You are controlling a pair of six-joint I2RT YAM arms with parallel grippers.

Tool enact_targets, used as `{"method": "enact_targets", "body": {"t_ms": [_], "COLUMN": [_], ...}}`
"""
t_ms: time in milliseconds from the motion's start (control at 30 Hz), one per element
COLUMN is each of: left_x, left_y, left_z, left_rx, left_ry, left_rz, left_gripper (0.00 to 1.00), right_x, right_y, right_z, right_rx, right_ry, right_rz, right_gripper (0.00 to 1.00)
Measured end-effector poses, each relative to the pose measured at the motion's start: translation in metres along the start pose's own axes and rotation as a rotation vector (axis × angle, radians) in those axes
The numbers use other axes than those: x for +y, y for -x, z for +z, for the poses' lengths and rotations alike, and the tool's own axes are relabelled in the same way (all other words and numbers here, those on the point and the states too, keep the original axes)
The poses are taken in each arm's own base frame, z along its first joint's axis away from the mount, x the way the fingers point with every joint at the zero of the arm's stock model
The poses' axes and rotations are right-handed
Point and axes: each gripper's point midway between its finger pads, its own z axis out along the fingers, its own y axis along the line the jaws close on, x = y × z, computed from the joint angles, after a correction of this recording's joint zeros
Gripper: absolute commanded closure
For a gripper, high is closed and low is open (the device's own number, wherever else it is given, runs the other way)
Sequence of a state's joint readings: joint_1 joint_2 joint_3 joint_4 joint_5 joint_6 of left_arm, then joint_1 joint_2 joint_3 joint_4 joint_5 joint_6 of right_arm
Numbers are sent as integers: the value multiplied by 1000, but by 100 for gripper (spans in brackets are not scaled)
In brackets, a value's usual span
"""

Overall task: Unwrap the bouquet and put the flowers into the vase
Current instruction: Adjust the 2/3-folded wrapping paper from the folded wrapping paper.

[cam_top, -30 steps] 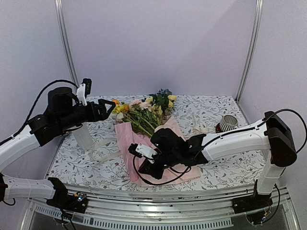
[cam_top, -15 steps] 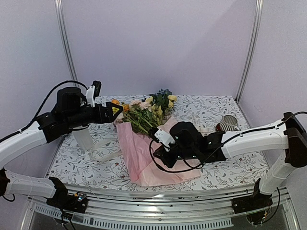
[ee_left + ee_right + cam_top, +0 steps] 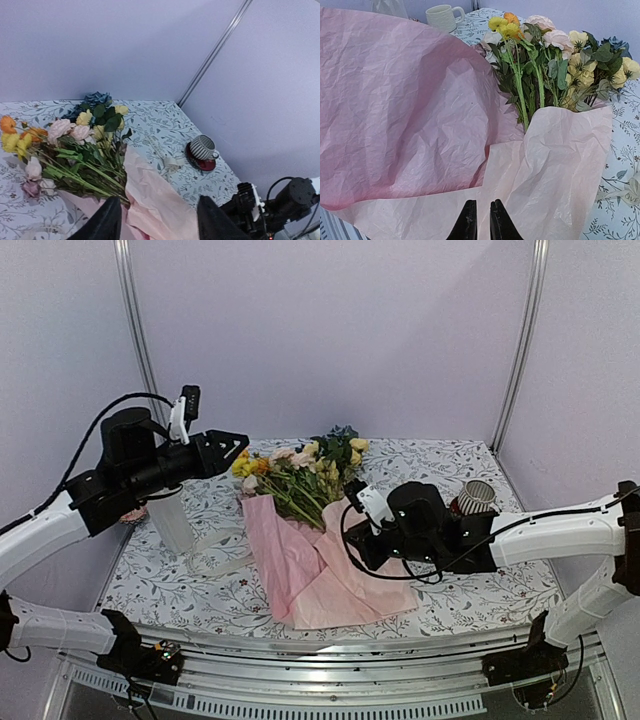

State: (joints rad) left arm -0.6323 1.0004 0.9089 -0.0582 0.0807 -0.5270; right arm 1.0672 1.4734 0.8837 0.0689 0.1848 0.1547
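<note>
The bouquet lies across the middle of the table. Its flowers [image 3: 300, 475] [image 3: 75, 145] [image 3: 545, 60] fan toward the back left, and their green stems rest on the loosened pink wrapping paper [image 3: 300, 575] [image 3: 155, 205] [image 3: 395, 110]. My right gripper [image 3: 353, 540] [image 3: 483, 220] is raised above the paper's right side, nearly shut, holding nothing. My left gripper [image 3: 230, 448] [image 3: 159, 222] hangs open in the air just left of the yellow and orange blooms, holding nothing. The white vase [image 3: 172, 522] stands upright at the left, partly hidden under the left arm.
A striped cup on a red saucer [image 3: 475, 498] [image 3: 202, 148] sits at the right rear. A cream ribbon [image 3: 215, 562] lies loose between vase and paper, and another piece [image 3: 170, 162] lies near the cup. A cream mug [image 3: 442, 17] stands at the far left. Purple walls close in the back and both sides.
My right gripper has moved right and away from the front edge, leaving the paper where it lay. My left gripper moved toward the flower heads, rose, and its jaws narrowed somewhat.
</note>
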Motion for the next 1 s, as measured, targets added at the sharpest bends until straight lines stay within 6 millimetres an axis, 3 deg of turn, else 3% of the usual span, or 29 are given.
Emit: {"method": "enact_targets", "body": {"t_ms": [100, 133, 267, 367, 467, 667, 833, 1000], "left_x": [-28, -38, -93, -114, -121, -84, -40, 12], "left_y": [-4, -8, -35, -54, -80, -146, -187, -220], "left_z": [18, 23, 50, 71, 91, 109, 112, 95], "left_rx": [47, 65, 170, 239, 314, 467, 576, 651], "left_ry": [-66, -85, -151, -113, -36, 146, 271, 406], "left_rz": [15, 10, 45, 65, 84, 90, 46, -13], "left_gripper": [95, 100, 100, 100, 100, 100, 100, 100], "right_x": [-1, -1, -9, -23, -49, -83, -81, -71], "right_y": [-2, -4, -9, -9, -16, -23, -21, -34], "right_z": [2, 4, 7, 6, -1, -22, -24, -9], "right_rx": [6, 11, 25, 18, 15, -22, -32, 20], "right_ry": [-1, -4, -42, -87, -154, -240, -221, -170], "right_rz": [11, 14, 47, 87, 149, 255, 276, 271], "right_gripper": [91, 91, 91, 91, 92, 92, 92, 92]}}
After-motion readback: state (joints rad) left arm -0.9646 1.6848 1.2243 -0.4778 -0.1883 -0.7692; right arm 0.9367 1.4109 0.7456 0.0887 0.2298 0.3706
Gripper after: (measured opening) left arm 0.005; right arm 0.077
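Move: The pink wrapping paper's middle lies about 18 cm right of the left hand, nearly level with it in reach and some 29 cm below. Counted from the right hand, it is about 6 cm left, 4 cm farther out and 13 cm down. The flowers lie roughly 23 cm ahead of the left hand and 12 cm to its right; the white vase stands some 20 cm left of that hand and 4 cm farther out. Over the wrapping paper, just in from the stems, is where the left hand heads: it swings right about 17 cm while its half-open fingers shut, then drops some 20 cm, easing back left, tipping down and rolling left side up. Meanwhile the right hand, fingers still nearly shut, shifts about 7 cm right and slightly forward towards the paper's right edge, clearing room, turning clockwise and sinking a little at the end. No touch is seen. ##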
